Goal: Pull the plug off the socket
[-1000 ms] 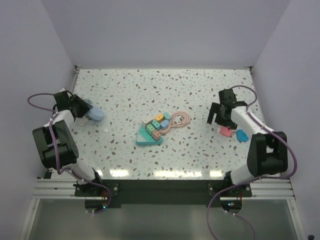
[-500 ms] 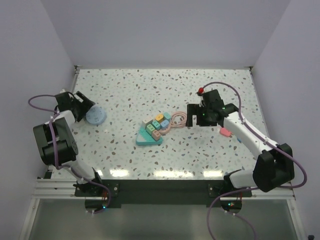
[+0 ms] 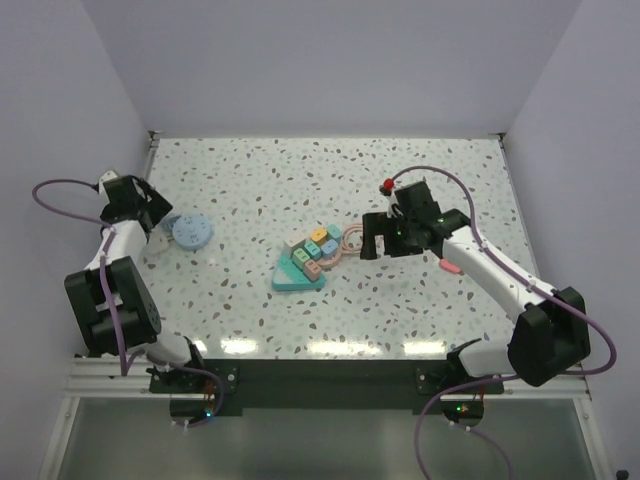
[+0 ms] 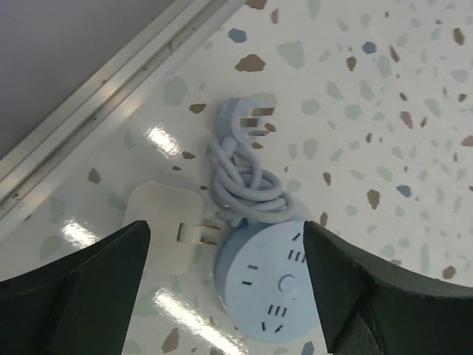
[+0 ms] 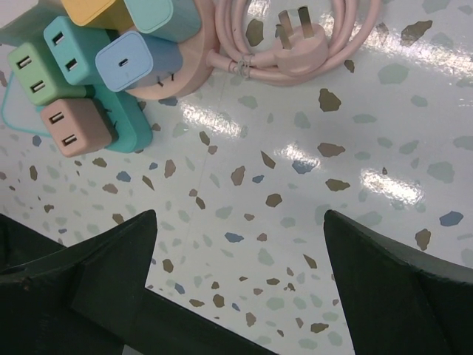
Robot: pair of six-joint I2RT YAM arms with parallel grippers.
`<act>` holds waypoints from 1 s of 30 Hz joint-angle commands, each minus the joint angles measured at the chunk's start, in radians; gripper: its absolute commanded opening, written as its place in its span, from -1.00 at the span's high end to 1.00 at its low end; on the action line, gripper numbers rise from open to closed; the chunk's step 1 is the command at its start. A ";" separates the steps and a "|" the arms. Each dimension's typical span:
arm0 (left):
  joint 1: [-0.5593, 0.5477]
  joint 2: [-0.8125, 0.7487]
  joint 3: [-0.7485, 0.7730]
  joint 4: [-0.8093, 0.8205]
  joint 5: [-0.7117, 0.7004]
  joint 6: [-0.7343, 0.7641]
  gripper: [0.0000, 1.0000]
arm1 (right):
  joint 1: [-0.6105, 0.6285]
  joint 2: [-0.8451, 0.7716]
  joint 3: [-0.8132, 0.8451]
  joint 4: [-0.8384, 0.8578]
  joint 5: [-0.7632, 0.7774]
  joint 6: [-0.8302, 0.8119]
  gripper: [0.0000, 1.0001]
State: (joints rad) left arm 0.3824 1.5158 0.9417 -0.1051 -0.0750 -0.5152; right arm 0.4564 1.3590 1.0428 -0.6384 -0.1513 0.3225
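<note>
A round light-blue socket (image 4: 277, 285) lies flat at the table's left, its coiled cable (image 4: 247, 181) beside it. It also shows in the top view (image 3: 190, 232). A white plug (image 4: 162, 225) lies on the table next to it, its bare gold prongs pointing at the socket's side. My left gripper (image 4: 225, 225) is open and empty above them; in the top view (image 3: 152, 212) it sits just left of the socket. My right gripper (image 5: 240, 214) is open and empty over bare table, near a teal socket block (image 5: 126, 118) that holds several coloured plugs.
A pink coiled cable with its plug (image 5: 299, 33) and a pink round socket (image 5: 177, 81) lie beside the teal block (image 3: 298, 275) at mid-table. A small pink object (image 3: 450, 266) lies at the right. The metal table edge (image 4: 111, 81) runs close behind the blue socket.
My right arm has swung left from the table's right side to the pink cable. My left gripper has drawn back to the left, away from the blue socket, which now lies flat.
</note>
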 commanded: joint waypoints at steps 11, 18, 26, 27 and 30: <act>-0.019 0.202 0.112 -0.160 -0.278 0.076 -0.60 | 0.025 0.061 0.074 -0.006 -0.083 -0.022 -0.97; -0.060 0.274 0.109 -0.127 -0.247 0.132 -0.55 | 0.028 0.058 0.059 -0.006 -0.082 -0.022 -0.97; -0.116 0.328 0.123 -0.125 -0.275 0.164 -0.56 | 0.034 0.078 0.063 -0.001 -0.085 -0.022 -0.97; -0.117 0.340 0.124 -0.131 -0.275 0.164 -0.54 | 0.033 0.080 0.062 0.002 -0.085 -0.020 -0.97; -0.116 0.322 0.108 -0.134 -0.255 0.167 -0.23 | 0.033 0.083 0.059 0.006 -0.083 -0.016 -0.97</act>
State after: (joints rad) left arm 0.2722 1.8141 1.0569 -0.2298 -0.3447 -0.3729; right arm 0.4854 1.4387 1.0775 -0.6422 -0.2092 0.3122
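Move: The white plug lies nearly under my left hand, about 2 cm back, 1 cm to the left and 10 cm down. Beside it, the round blue socket is about level with this hand and 8 cm right, its coiled cord some 2 cm ahead and 3 cm right, and the cord's own blue plug about 6 cm ahead and 2 cm left, all as low. From my right hand the white plug is some 55 cm left and 8 cm ahead. I lower my left hand about 9 cm onto the white plug, swinging back and left on the way down, then coming some 2 cm forward and right at table height. As I sink I tip the fingers some 25 degrees steeper, get them astride the white plug, and begin to close them on its sides. ##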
